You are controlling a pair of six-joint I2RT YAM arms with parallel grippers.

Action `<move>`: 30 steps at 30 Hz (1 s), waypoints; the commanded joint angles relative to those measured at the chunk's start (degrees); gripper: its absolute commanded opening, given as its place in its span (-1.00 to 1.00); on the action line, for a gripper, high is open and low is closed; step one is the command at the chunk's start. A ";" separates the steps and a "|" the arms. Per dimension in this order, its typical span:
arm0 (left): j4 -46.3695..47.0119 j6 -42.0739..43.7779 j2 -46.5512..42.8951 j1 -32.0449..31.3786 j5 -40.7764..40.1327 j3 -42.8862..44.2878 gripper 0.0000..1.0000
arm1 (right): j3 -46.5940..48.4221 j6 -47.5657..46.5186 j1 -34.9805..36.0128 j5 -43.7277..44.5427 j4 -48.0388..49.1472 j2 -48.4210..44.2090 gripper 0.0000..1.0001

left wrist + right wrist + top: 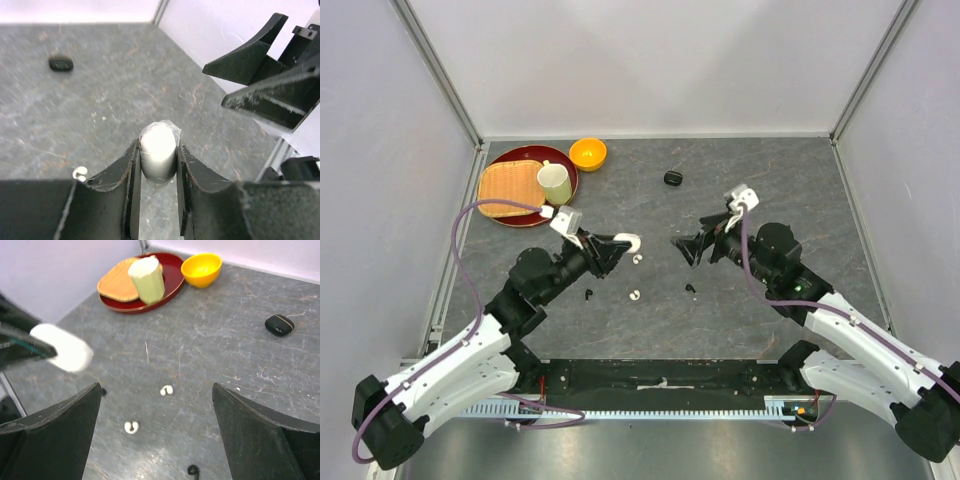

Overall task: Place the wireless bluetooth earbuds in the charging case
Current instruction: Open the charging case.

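My left gripper (158, 145) is shut on a white pebble-shaped charging case (158, 150) and holds it above the table; from above, the case (633, 242) sticks out of the gripper (623, 244). My right gripper (682, 250) faces it a short way off, open and empty (155, 386). Below on the grey table lie two white earbuds (166, 389) (131, 427) and two black earbuds (192, 470) (103, 391). A black charging case (672, 178) sits shut farther back.
At the back left stands a red tray (525, 157) with a wooden plate (505, 188) and a pale green cup (555, 183). A yellow bowl (587, 153) sits beside it. White walls enclose the table on three sides.
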 commanded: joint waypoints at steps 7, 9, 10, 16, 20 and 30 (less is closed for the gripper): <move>26.62 14.50 -8.83 -0.19 1.88 -10.54 -0.96 | 9.95 26.65 -0.16 -3.07 1.81 6.00 0.96; 31.18 14.77 -8.56 -0.27 2.77 -11.77 -0.96 | 11.19 29.56 -0.16 -7.56 2.68 7.85 0.96; 32.25 14.86 -8.21 -0.19 3.91 -11.95 -0.96 | 11.28 30.88 -0.16 -8.96 3.65 9.17 0.96; 38.06 15.48 -4.44 -0.28 7.52 -12.04 -0.96 | 8.65 41.96 -0.16 -16.35 16.30 12.17 0.96; 40.52 15.91 -2.15 -0.19 9.02 -12.13 -0.96 | 8.56 47.14 -0.16 -16.62 18.51 13.75 0.96; 45.36 20.22 2.42 -0.19 5.50 -11.16 -0.96 | -0.67 72.38 0.02 -8.18 25.02 11.99 0.96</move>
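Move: The left hand already holds the white charging case upright-ended in its fingertips, about 1 cm ahead and 1 cm right of its hand point. From the open right hand, the case lies some 14 cm left and 2 cm ahead, about level. Roughly 24 cm below, one white earbud lies 8 cm ahead and 2 cm right of the left hand, another 2 cm back and 2 cm right; a black earbud lies 2 cm ahead and 1 cm right of the right hand. Still pinching the charging case, the left hand rises about 5 cm and tips its fingers up some 30 degrees, presenting the case's free end. The wide-open right hand closes in from the right, travelling about 7 cm left while climbing some 6 cm, then dipping slightly, its wrist rolling left side up and tipping down, each by about 40 degrees. No touch by the right fingers can be made out. ##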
